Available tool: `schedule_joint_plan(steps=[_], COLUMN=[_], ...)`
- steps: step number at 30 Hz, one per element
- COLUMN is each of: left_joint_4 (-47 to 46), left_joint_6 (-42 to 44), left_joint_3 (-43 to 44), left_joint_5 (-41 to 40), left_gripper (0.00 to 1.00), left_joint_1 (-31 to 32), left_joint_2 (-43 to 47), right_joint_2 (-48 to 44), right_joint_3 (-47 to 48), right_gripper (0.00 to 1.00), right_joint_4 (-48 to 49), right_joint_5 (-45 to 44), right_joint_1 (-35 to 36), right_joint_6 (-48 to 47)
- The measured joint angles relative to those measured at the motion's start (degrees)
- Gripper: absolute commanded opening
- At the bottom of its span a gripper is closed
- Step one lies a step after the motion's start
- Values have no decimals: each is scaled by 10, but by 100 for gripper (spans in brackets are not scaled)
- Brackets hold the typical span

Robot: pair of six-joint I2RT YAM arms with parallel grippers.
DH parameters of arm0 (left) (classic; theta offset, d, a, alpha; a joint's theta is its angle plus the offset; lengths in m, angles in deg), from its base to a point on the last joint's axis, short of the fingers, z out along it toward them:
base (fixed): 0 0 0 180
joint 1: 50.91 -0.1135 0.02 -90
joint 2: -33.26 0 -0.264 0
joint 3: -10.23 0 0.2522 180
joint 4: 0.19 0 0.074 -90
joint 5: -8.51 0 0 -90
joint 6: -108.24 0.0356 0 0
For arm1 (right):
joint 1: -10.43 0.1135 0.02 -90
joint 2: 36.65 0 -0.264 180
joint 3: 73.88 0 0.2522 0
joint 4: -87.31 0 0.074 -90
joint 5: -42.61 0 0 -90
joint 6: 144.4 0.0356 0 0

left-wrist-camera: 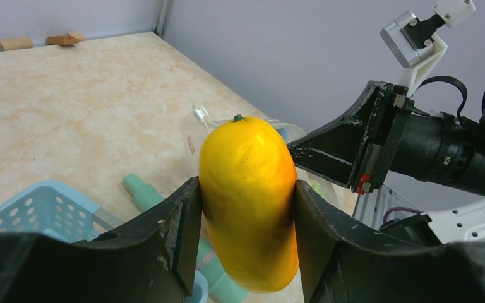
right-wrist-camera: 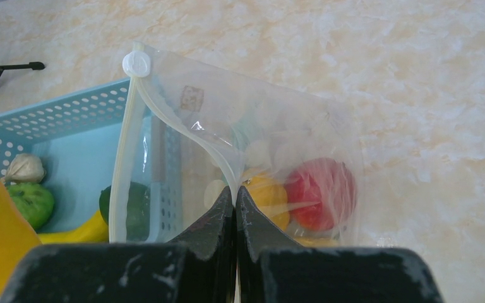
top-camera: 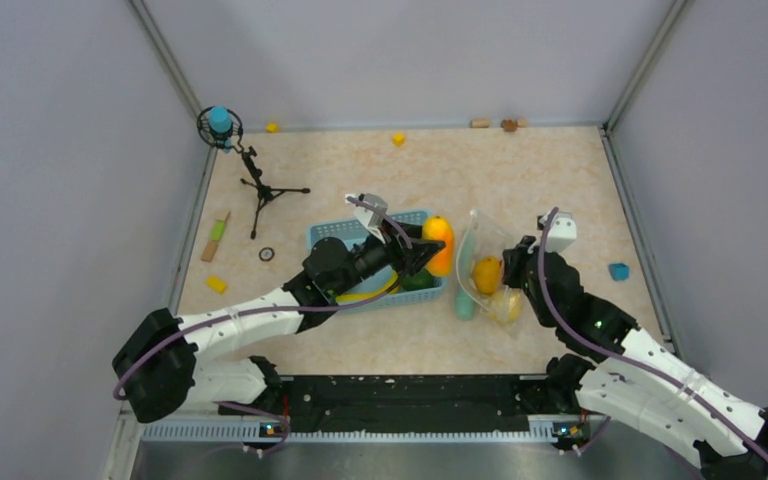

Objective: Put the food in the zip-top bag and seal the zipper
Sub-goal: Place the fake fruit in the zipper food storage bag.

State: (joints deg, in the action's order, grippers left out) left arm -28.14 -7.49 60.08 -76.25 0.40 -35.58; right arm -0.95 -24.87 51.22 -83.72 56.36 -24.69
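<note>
My left gripper (top-camera: 430,250) (left-wrist-camera: 246,214) is shut on an orange-yellow toy fruit (top-camera: 439,243) (left-wrist-camera: 247,189) and holds it above the right end of the basket, next to the zip-top bag (top-camera: 485,260) (right-wrist-camera: 259,126). My right gripper (top-camera: 517,265) (right-wrist-camera: 235,196) is shut on the bag's zipper (right-wrist-camera: 164,113) and holds the mouth open toward the basket. Inside the bag lie a yellow fruit (right-wrist-camera: 268,196) and a red one (right-wrist-camera: 322,192). In the basket are a garlic (right-wrist-camera: 25,168), a light green piece (right-wrist-camera: 33,202), a dark green piece (right-wrist-camera: 126,208) and a banana (right-wrist-camera: 79,232).
The light-blue basket (top-camera: 325,232) (right-wrist-camera: 57,113) stands left of the bag. A teal stick (top-camera: 465,300) (left-wrist-camera: 140,189) lies by the bag. A small tripod (top-camera: 260,190) stands at the back left. A blue block (top-camera: 618,271) and yellow blocks (top-camera: 217,284) lie scattered.
</note>
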Motion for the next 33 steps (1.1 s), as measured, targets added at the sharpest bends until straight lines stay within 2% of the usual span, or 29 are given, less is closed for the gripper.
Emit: schedule_joint_plan(steps=[17, 24, 30, 33], left_joint_4=[-30, -33, -33, -32], left_joint_6=[-21, -31, -35, -38], left_joint_3=[92, 98, 103, 103], left_joint_5=[32, 29, 29, 30], left_gripper=[41, 42, 45, 54], left_joint_1=[24, 43, 59, 63], left_joint_2=[-141, -177, -206, -212], right_joint_2=[0, 0, 0, 1], right_joint_3=[0, 0, 0, 0], right_gripper=[0, 0, 0, 0], right_joint_4=[0, 0, 0, 0], right_joint_5=[4, 4, 4, 4], right_joint_1=[0, 0, 0, 0], right_joint_6=[0, 0, 0, 0])
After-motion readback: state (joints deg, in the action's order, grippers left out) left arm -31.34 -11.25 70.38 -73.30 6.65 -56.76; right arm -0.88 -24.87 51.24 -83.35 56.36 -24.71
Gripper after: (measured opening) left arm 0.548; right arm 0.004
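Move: The left hand already holds the orange mango; the open mouth of the zip-top bag lies about 9 cm to its right, 2 cm ahead and 9 cm lower. The teal bottle lies on the table some 9 cm right, 6 cm ahead and 19 cm below this hand, and the blue basket's middle about 15 cm left, 8 cm ahead and 17 cm below. From the right hand, already pinching the bag's rim, the mouth's middle is about 6 cm left and 2 cm ahead, at nearly equal height. The left arm carries the mango rightward away from the basket, about 9 cm towards the right fingers and the bag's open mouth, nearly level at first and then sinking some 6 cm as it gets there, while the wrist tips the fingers down and swings them clockwise about 10 degrees, the grip on the fruit unchanged. The right hand stays where it is, shut on the bag's rim and holding the mouth open for the fruit. ##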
